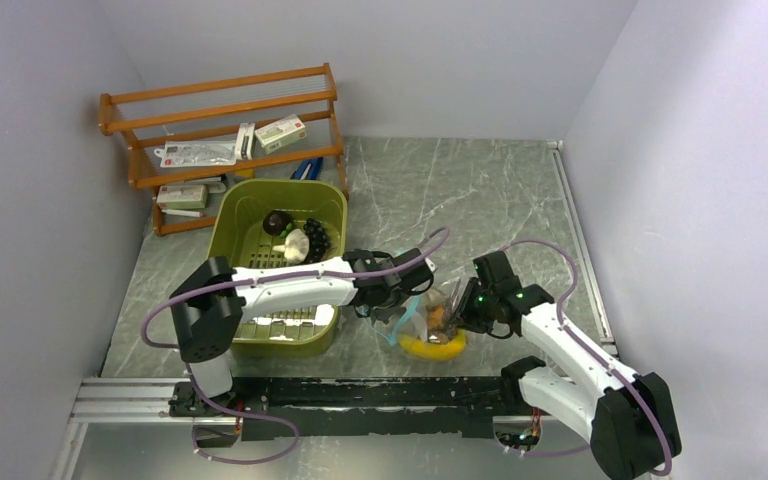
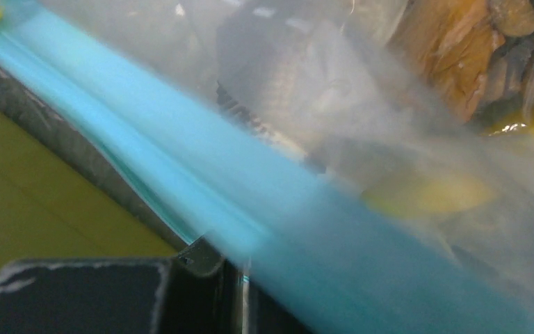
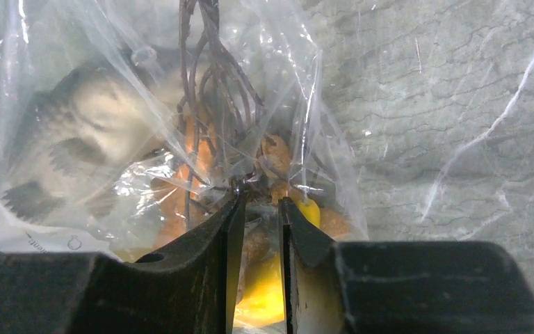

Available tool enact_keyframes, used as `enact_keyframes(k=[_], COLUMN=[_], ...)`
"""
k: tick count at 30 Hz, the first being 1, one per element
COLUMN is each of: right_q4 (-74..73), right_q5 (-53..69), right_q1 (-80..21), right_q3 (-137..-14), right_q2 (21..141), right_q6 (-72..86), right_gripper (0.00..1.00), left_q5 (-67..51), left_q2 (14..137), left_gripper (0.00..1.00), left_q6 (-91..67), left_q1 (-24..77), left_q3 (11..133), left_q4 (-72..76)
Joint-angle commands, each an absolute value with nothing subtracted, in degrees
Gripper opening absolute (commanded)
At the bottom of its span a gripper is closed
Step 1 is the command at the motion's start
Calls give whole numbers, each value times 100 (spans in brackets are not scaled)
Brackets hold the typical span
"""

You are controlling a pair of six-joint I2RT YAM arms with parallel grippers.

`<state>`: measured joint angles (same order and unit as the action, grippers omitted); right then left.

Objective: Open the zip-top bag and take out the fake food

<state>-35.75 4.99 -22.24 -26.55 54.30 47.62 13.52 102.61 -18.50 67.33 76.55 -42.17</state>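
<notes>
The zip-top bag rests on the table between my two grippers, just right of the green basket. My left gripper is shut on its light blue zip strip, which runs into the jaws of the left gripper. My right gripper is pinched on the crinkly plastic at the bag's other end. Fake food shows through the zip-top bag: a grey fish, orange bits, a yellow banana and a dark wiry stalk. A white mushroom, dark grapes and a brown round piece lie in the basket.
The green basket stands left of the bag, under my left arm. A wooden rack with packets and small boxes stands at the back left. A metal rail runs along the near edge. Walls close in on left, back and right.
</notes>
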Motion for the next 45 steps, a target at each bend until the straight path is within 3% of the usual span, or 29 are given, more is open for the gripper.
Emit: enact_keyframes(k=[1, 10, 17, 20, 27, 34, 40, 45], right_q4=[-3590, -3632, -3725, -3854, -4108, -4177, -4169, -4225], right_q5=[264, 311, 514, 492, 512, 440, 499, 477], right_q1=[-2250, -2250, -2250, -2250, -2254, -2250, -2248, -2250], right_q3=[-2553, -2672, -2829, -2908, -3291, -3532, -3395, -3340], right_q2=[5501, 5445, 5068, 4949, 4548, 4274, 4334, 4345], right_q6=[4764, 4738, 4753, 4789, 4764, 4770, 4829, 4817], right_gripper=[25, 26, 26, 26, 26, 27, 27, 27], left_q5=[1576, 1216, -510, -693, -253, -942, -944, -695], left_q2=[9750, 9581, 9094, 8920, 9388, 9883, 10219, 10379], left_gripper=[7, 7, 7, 7, 7, 8, 18, 47], left_q6=[-1960, -1960, -2464, -2635, -2678, -3058, -3374, -3487], left_q1=[6751, 6751, 6734, 6717, 6688, 6689, 6688, 6693], left_q3=[7893, 8132, 7717, 7679, 7812, 7210, 6779, 6751], left_q4=[-4557, -4378, -2716, -2296, -3142, -2901, -2353, -2260])
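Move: The left hand, closed on the bag's blue strip, has the banana in the bag about 5 cm back, 5 cm to its right and 6 cm lower. The brown food pieces lie some 6 cm to its right, 1 cm ahead and 5 cm below; the green basket's middle is about 21 cm left and 12 cm ahead, 4 cm lower. From the right hand the banana lies about 4 cm back, 4 cm left and 2 cm down, the brown food 2 cm ahead, 3 cm left and 1 cm below. Fingers still shut on the bag's edge, the left hand lifts about 10 cm while swinging to the right and back, its wrist rolling some 30 degrees so the fingers aim more to the right, then sinks about 13 cm, still drawing back, towards the banana end of the bag and opens between the two blue strips of the mouth. The right hand stays down at the bag at first, then comes free of the bag and rises about 7 cm with a slight reach forward, its finger gap unchanged and the fingers tipping a little outward. ##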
